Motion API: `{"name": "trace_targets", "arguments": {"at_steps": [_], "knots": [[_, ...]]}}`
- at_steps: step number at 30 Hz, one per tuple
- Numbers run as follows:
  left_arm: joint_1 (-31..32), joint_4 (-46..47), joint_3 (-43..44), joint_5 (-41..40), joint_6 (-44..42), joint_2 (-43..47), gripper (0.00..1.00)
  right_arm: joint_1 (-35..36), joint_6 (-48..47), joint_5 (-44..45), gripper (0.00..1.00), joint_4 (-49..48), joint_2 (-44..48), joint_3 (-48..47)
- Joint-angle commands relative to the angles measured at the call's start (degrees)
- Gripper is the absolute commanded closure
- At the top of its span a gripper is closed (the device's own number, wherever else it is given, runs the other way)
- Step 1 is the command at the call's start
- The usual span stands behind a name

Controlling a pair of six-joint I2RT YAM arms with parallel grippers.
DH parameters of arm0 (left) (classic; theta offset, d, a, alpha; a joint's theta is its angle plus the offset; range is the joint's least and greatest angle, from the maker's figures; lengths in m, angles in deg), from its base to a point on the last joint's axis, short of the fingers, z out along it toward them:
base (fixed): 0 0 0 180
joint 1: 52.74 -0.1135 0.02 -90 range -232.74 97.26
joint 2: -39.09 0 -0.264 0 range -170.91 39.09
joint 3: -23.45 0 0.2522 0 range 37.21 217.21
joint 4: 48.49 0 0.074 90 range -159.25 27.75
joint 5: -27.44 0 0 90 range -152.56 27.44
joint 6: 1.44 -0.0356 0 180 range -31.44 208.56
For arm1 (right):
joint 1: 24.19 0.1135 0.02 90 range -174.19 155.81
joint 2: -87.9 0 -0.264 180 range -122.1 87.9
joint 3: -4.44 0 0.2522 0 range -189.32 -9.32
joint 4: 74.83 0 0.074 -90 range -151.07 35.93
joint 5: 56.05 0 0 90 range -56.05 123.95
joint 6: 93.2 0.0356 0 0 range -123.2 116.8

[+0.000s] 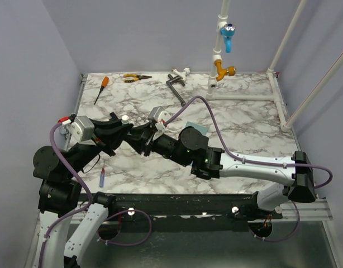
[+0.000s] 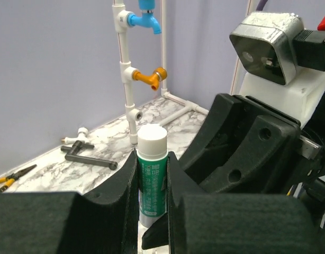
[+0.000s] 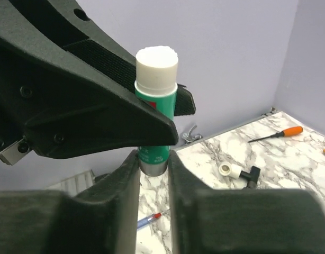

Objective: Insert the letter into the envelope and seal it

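A green glue stick with a white top [image 2: 152,138] stands upright above the table, between both grippers. My left gripper [image 2: 152,157] is shut on its green body [image 3: 156,90]. From the other side, my right gripper [image 3: 153,157] is opening around the stick's grey base, with a finger on each side. In the top view the two grippers meet left of the table's middle, left [image 1: 127,132] and right [image 1: 146,140], with the white top [image 1: 125,118] showing between them. A corner of the teal envelope [image 1: 196,128] shows behind the right arm. The letter is hidden.
At the back lie an orange-handled screwdriver [image 1: 101,89], pliers [image 1: 135,77] and a black T-handle [image 1: 175,86]. A white pipe frame with a blue tap [image 1: 228,33] stands at the back right. A pen [image 1: 102,177] lies near the front left edge.
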Motion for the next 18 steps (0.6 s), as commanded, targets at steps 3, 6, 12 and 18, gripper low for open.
{"name": "trace_targets", "arguments": {"at_steps": [3, 6, 12, 18], "knots": [[0.77, -2.85, 0.02, 5.04, 2.67, 1.36, 1.0, -1.04, -8.81, -9.93, 0.31, 6.13, 2.65, 1.15], [0.75, -1.96, 1.3, 7.28, 2.93, 1.27, 1.0, -4.97, -3.32, -21.81, 0.13, 3.7, 5.28, 4.91], [0.68, 1.22, 0.6, 14.75, 6.8, 1.85, 1.0, -13.23, 13.82, -48.25, 0.12, -17.84, 6.53, 14.07], [0.68, 3.29, -0.15, 18.25, 9.04, 1.98, 1.0, -13.55, 15.34, -56.47, 0.13, -27.6, 4.8, 14.2]]}}
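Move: Both hands are still on the upright glue stick: its middle is right at the left hand's pads and about 4 cm above the right hand's, which pinch the bottom knob. From the right hand, the envelope lies on the table some 18 cm ahead, 21 cm to the right and 40 cm below. At that same table depth, the blue pen is about 18 cm left and 4 cm ahead, and the pipe fitting roughly 19 cm left and 28 cm ahead. The right hand spreads its fingers wide, letting go of the glue stick's bottom knob, and sinks about 3 cm away from the stick while going right, then draws back and rises a little, ending some 4 cm back and 4 cm right with its wrist turned about 30 degrees counter-clockwise. The left hand keeps its pinch on the stick's body and, after a small dip, brings it back about 4.5 cm and a little to the right, turning some 15 degrees clockwise. ##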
